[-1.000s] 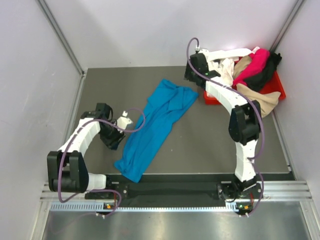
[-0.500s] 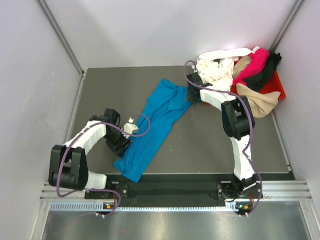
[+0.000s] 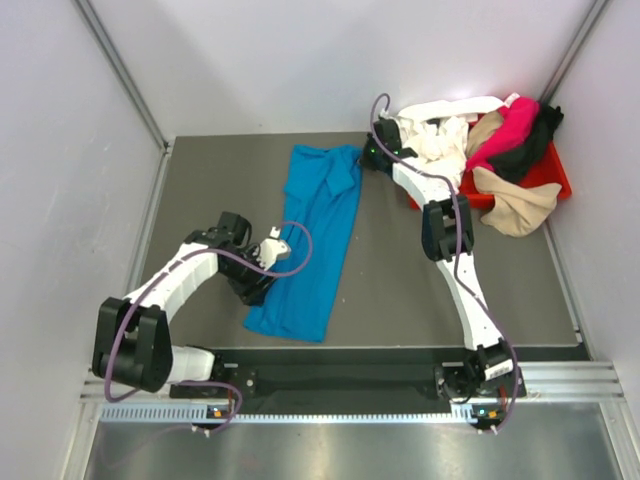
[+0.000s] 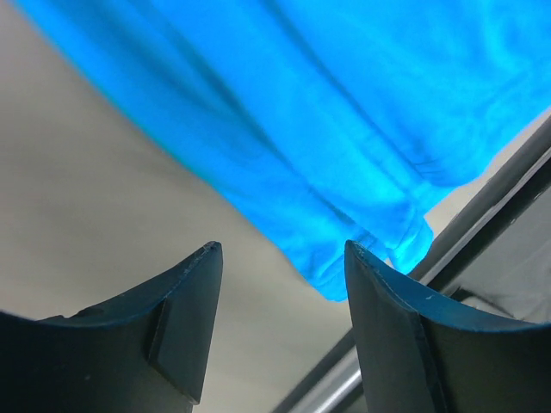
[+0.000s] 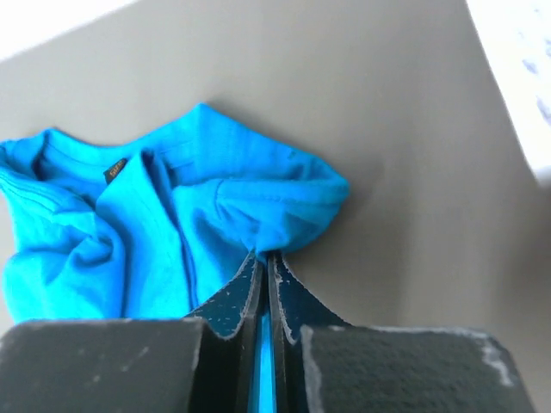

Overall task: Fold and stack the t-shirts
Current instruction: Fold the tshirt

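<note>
The bright blue t-shirt [image 3: 320,230] lies stretched out long on the dark table, collar end at the back. My right gripper [image 3: 370,158] is shut on its far right edge; in the right wrist view the cloth [image 5: 129,215] bunches up at the closed tips of that gripper [image 5: 267,256]. My left gripper [image 3: 258,288] stands open low beside the shirt's near left edge. The left wrist view has this gripper [image 4: 282,249] with bare table between its fingers and the hem [image 4: 344,103] just ahead. The white [image 3: 435,135], magenta [image 3: 510,125], black [image 3: 530,150] and tan [image 3: 515,205] t-shirts are heaped at the back right.
A red tray [image 3: 555,175] in the back right corner holds the heap, with cloth spilling over its rim. Grey walls close in the table on three sides. A metal rail [image 3: 400,370] runs along the near edge, close to the shirt's hem.
My right gripper has shut on the blue shirt's far edge and drawn it back, pulling the shirt straighter. The left gripper has slid right toward the near hem and opened a little wider.
</note>
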Action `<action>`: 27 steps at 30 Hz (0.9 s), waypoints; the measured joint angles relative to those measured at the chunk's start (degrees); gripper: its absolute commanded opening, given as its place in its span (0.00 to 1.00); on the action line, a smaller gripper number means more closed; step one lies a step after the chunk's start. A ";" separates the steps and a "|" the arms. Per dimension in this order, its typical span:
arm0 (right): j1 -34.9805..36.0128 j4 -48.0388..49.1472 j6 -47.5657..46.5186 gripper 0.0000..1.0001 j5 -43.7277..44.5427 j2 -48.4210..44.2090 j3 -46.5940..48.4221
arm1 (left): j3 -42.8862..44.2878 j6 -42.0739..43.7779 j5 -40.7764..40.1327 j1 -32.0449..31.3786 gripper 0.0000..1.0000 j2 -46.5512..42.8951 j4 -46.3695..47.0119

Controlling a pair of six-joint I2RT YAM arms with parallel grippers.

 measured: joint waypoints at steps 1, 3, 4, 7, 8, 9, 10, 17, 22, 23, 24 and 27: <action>-0.22 1.42 0.68 0.22 -1.07 1.22 1.01 | 0.02 -0.42 0.13 -1.40 0.63 0.00 0.63; -0.72 3.96 2.01 0.44 -3.26 2.10 1.68 | 0.02 -1.22 0.44 -3.54 0.62 0.00 1.70; -0.90 4.33 2.05 0.50 -3.67 2.10 1.73 | 0.02 -1.46 0.61 -4.39 0.61 0.00 2.19; -0.98 5.68 0.22 0.71 -4.37 0.26 -0.42 | 0.02 -1.75 0.52 -5.38 0.61 0.00 3.21; -0.90 5.40 -0.66 0.77 -4.17 -1.70 -2.86 | 0.02 -1.73 0.33 -5.38 0.60 -0.02 3.37; -0.81 4.90 -1.25 0.78 -3.91 -3.87 -5.70 | 0.02 -1.73 0.28 -5.35 0.59 -0.09 3.37; -0.66 4.63 -2.16 0.78 -3.67 -6.51 -9.05 | 0.02 -1.66 0.17 -5.35 0.59 -0.31 3.30; 4.94 2.54 -3.50 0.79 5.70 -37.07 -41.33 | -0.79 -1.84 0.02 -5.20 0.59 -8.39 2.69; 19.15 8.52 2.54 0.75 8.74 -62.88 -71.17 | -3.82 -3.19 -0.74 -5.09 0.61 -14.56 2.89; 23.30 8.74 4.55 0.75 8.90 -65.61 -75.89 | -4.15 -3.37 -0.72 -5.09 0.61 -15.26 2.93; 27.21 9.22 6.82 0.75 8.66 -66.86 -79.82 | -4.44 -3.45 -0.68 -5.09 0.61 -16.02 2.97; 38.01 9.94 14.10 0.73 7.32 -66.71 -89.88 | -5.16 -3.48 -0.48 -5.09 0.61 -18.75 3.23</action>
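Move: My right hand has the t-shirt's far right corner pinched; the shirt's near right corner, where I go next, is about 54 cm back and 9 cm to the left, some 2 cm lower. The collar is roughly 11 cm left of that hand and level with it, the white clothes about 15 cm to its right and 2 cm ahead. From my open left hand, the shirt's near left corner lies about 5 cm back, straight behind, 4 cm down. I open my right fingers and let go of the far right corner, then lift and sweep back some 45 cm along the shirt's right side towards its near end. The hand arcs about 12 cm up, then drops again, drifting left and turning counter-clockwise late on. My left hand eases a little to the right over the shirt's near end, then rises about 4 cm with fingers still open, tilting some 15 degrees. ##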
